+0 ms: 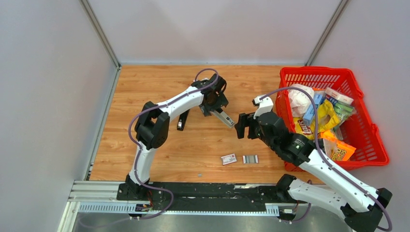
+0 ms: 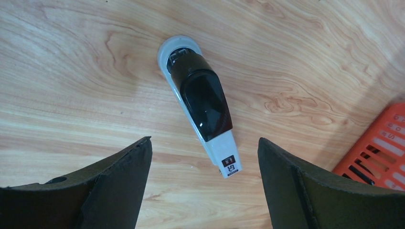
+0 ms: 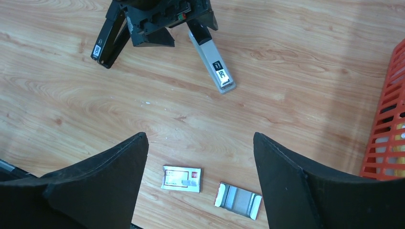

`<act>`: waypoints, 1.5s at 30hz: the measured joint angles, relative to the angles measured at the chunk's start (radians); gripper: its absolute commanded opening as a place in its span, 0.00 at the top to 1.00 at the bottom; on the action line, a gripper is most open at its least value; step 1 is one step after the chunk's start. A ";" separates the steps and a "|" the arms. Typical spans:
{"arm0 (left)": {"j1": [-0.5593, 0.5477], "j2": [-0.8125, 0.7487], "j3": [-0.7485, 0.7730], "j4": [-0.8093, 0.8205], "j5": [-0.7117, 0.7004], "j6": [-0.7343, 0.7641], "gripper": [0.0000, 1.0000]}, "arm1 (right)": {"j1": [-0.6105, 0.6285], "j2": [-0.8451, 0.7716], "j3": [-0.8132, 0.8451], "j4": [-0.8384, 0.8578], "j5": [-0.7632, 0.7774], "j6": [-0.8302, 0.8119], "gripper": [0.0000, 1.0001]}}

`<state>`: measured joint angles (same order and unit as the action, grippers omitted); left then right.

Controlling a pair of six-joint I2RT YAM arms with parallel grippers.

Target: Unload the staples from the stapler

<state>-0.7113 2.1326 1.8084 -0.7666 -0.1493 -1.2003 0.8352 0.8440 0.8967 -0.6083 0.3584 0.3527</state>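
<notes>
A grey-white stapler with a black top lies on the wooden table; it also shows in the left wrist view and the right wrist view. My left gripper hovers over its rear end, open and empty, with the stapler between and below the fingers. My right gripper is open and empty, just right of the stapler's nose. A small open box tray holds silvery-grey strips that look like staples. Any staples inside the stapler are hidden.
A black stapler lies left of the grey one, beside the left arm. A red-and-white box sleeve lies next to the tray. A red basket full of packets stands at the right. Walls close in the table.
</notes>
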 measured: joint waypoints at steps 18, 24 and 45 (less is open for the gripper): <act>-0.008 0.091 0.053 -0.034 -0.060 -0.091 0.15 | -0.001 -0.052 0.000 -0.018 -0.040 0.001 0.15; -0.008 0.123 0.090 -0.032 -0.063 -0.097 0.25 | -0.001 -0.061 -0.014 -0.029 -0.051 -0.001 0.15; -0.008 0.105 0.062 0.009 -0.074 -0.041 0.97 | -0.001 -0.066 -0.017 -0.031 -0.067 0.000 0.17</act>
<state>-0.7193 2.2375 1.8702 -0.7574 -0.2230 -1.2411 0.8345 0.7776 0.8799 -0.6395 0.2913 0.3523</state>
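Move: The grey stapler's middle lies under the left gripper, about 1 cm ahead, 2 cm to its right and 5 cm below. The black stapler is level with the grey one and some 16 cm to its left, while the staple card lies about 19 cm back from the grey one and 2 cm farther right, both flat on the table. From the right hand, the grey stapler is roughly 11 cm ahead, 8 cm to the left and 18 cm below. The left hand's fingertips come to pinch the black cap of the grey stapler from both sides. It first sinks about 3 cm straight onto the stapler, easing nearly 2 cm forward, wrist almost unturned, then stays at that height while the wide-open fingers close to roughly half, their grip effort rising at the end. ##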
